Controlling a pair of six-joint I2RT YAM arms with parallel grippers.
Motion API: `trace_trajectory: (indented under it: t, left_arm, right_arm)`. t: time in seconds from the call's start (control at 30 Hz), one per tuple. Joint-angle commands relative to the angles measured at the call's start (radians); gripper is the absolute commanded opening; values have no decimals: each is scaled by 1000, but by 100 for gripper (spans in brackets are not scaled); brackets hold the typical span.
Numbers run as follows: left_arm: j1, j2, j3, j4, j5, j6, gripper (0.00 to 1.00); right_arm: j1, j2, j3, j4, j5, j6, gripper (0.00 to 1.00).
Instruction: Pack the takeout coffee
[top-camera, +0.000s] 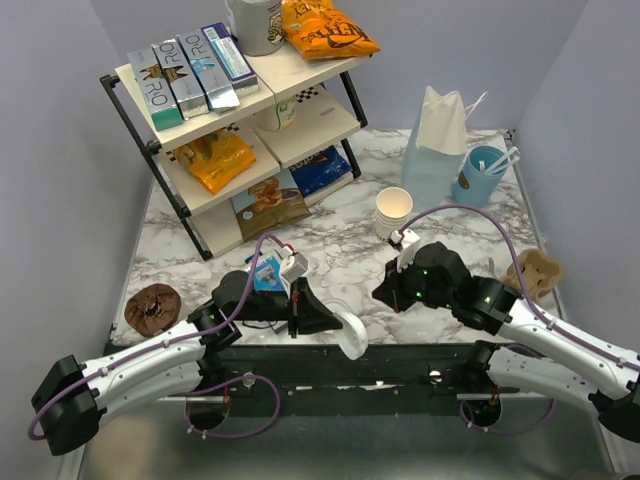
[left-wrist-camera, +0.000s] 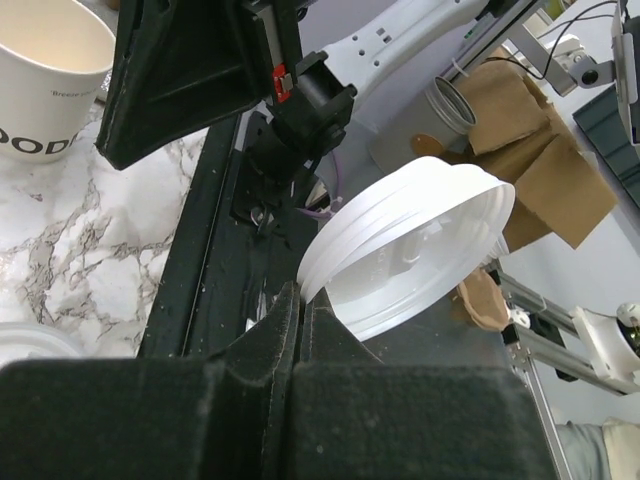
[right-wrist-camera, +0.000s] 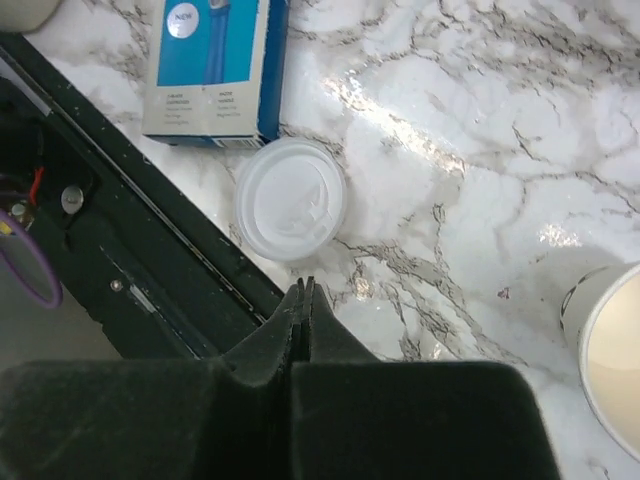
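Observation:
No lidded takeout coffee shows in any view. My left gripper (top-camera: 333, 322) (left-wrist-camera: 302, 293) is shut on the rim of a loose white plastic lid (top-camera: 352, 340) (left-wrist-camera: 410, 255), which it holds tilted over the table's near edge. A second white lid (right-wrist-camera: 292, 198) lies flat on the marble just ahead of my right gripper (top-camera: 381, 292) (right-wrist-camera: 303, 288). That gripper is shut on nothing. Behind it stands a stack of lidless cream paper cups (top-camera: 393, 212) (right-wrist-camera: 612, 350) (left-wrist-camera: 40, 80).
A pale blue paper bag (top-camera: 435, 150) and a blue cup of stirrers (top-camera: 480, 175) stand at the back right. A brown cup carrier lies at the right side, a round, crumpled dark brown thing at the left. A snack shelf (top-camera: 230, 130) fills the back left. A blue box (right-wrist-camera: 215, 65) lies by the flat lid.

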Motion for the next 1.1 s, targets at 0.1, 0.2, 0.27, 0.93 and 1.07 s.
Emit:
trace_trajectory:
  t: [0.1,0.2,0.27,0.93,1.07]
  left_arm:
    - [1,20,42,-36,-40,13,0]
    - [1,17,46,-94,-120,16,0]
    - [1,11,65,-180,-239,13,0]
    - [-2,169,187,-551,-704,-138,0]
    - [-2,198,216,-600,-745,-140,0]
  right_arm:
    - [1,-100,4,95,-130,-6,35]
    - [-1,-174,4,101,-208,9,49]
    - [-1,-200,10,84,-208,25,59]
    - [1,50,70,132,-136,52,67]
    - [-1,113,75,210,-196,54,67]
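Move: Over the front table edge, the left hand pinches the nested lids by the rim; the loose lid lies about 8 cm ahead of it and 18 cm below. From the right hand the held lids hang some 10 cm back, 8 cm left and 5 cm higher. The loose lid is about 9 cm left of the right hand, level fore-and-aft and 12 cm down; the razor box is 12 cm left of that lid and 6 cm farther out. The single cup stands 12 cm right of the right hand, 6 cm ahead. Swinging the pinched lids in over the table, the left hand goes about 11 cm forward and 9 cm down towards the loose lid, turning counter-clockwise some 40 degrees as its fingers dip. The right hand opens wide while rising about 8 cm and drawing back slightly, then comes down 5 cm and edges left, bringing its open fingers close to the held lids. ##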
